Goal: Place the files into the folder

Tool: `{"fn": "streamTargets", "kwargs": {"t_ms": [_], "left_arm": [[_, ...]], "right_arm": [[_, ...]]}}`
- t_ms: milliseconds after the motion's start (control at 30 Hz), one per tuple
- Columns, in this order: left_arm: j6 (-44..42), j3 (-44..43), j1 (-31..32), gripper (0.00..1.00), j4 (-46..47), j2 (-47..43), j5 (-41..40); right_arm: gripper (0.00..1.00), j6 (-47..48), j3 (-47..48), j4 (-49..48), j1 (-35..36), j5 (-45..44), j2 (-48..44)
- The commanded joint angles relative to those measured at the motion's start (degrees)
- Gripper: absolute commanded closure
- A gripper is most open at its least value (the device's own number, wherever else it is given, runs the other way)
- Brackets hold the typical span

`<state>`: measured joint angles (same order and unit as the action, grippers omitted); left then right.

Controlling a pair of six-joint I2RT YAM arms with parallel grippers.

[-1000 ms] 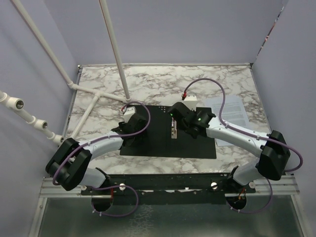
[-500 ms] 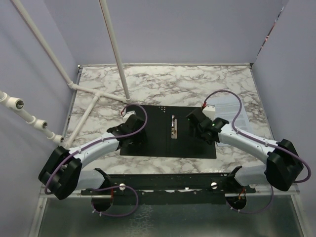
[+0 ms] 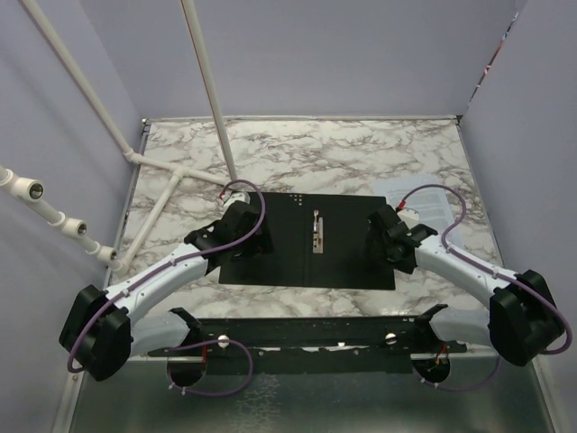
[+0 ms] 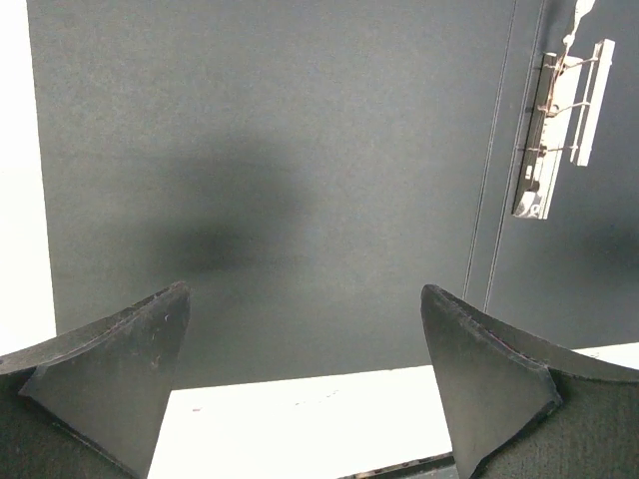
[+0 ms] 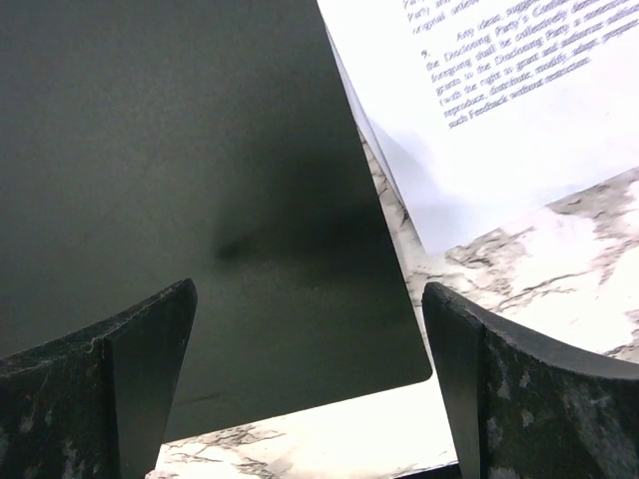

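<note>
The folder [image 3: 297, 253] lies open and flat in the middle of the marble table, black inside up, with its silver clip [image 3: 316, 233] along the spine. The files [image 3: 424, 203], white printed sheets, lie on the table just right of it. My left gripper [image 3: 242, 236] hovers over the folder's left half, open and empty. In the left wrist view the black folder [image 4: 300, 170] and the clip [image 4: 559, 120] lie ahead of the open left gripper [image 4: 305, 299]. My right gripper [image 3: 389, 236] hangs open over the folder's right edge. The right wrist view shows the folder's corner [image 5: 180, 150] and the files [image 5: 499, 100] beyond the empty right gripper [image 5: 310, 289].
White pipes [image 3: 207, 90] slant across the back left of the marble table [image 3: 306, 153]. Purple walls close in the left, back and right sides. The arms' black base rail [image 3: 306, 332] runs along the near edge.
My right arm has drawn back from the clip at the folder's middle to its right edge. The left arm has shifted slightly left. Both grippers have opened wider.
</note>
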<state>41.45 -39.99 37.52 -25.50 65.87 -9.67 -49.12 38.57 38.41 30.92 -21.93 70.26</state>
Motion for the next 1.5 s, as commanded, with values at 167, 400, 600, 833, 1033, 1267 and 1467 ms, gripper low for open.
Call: {"fn": "streamTargets", "kwargs": {"t_ms": [167, 400, 600, 833, 1033, 1267, 1467], "left_arm": [[-2.8, -2.8, 0.1, 0.01, -3.5, -2.5, -0.3], [-3.1, -3.0, 0.0, 0.01, -4.9, -4.1, -1.6], [-3.1, -3.2, 0.0, 0.01, -5.6, -4.8, -2.6], [-2.6, -2.6, 0.0, 0.01, -5.9, -5.2, -3.4], [-1.7, -2.7, 0.0, 0.01, -5.6, -4.1, -3.5], [-2.7, -4.1, 0.0, 0.01, -5.1, -2.9, -2.7], [-3.4, -5.0, -0.1, 0.01, -5.0, -2.7, -2.4]], "right_arm": [[0.00, -0.2, -4.2, -6.2, -2.5, 8.0, 1.3], [0.00, 1.6, -5.9, -9.3, -2.7, 8.6, 3.4], [0.00, 6.8, -6.0, -16.0, -2.8, 13.7, 7.0], [0.01, 11.8, -4.6, -22.0, -2.9, 21.3, 11.3], [0.03, 11.9, -2.8, -23.1, -2.7, 26.2, 12.9], [0.03, 13.2, 3.3, -15.2, -2.7, 20.0, 8.2], [0.00, 13.3, 11.3, -3.6, -2.8, 2.6, 3.4]]}}
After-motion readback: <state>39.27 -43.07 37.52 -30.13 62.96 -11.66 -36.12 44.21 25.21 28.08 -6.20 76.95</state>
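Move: The open folder's right edge has its middle about 4 cm to the right of the right hand, 9 cm ahead and some 3 cm below. The folder's ring clip lies about 17 cm to that hand's left and 10 cm ahead; the files lie roughly 10 cm to its right and 15 cm ahead. From the left hand, the same edge middle is some 36 cm to the right, 5 cm ahead and 7 cm below. Downward first, the open right hand sinks about 2.5 cm to the folder by its right edge, then sweeps left and forward, some 7 cm and 5 cm, taking the folder along and rolling its left side up about 15 degrees, and finally rises clear. The left hand stays open over the left cover and lifts about 2 cm. ##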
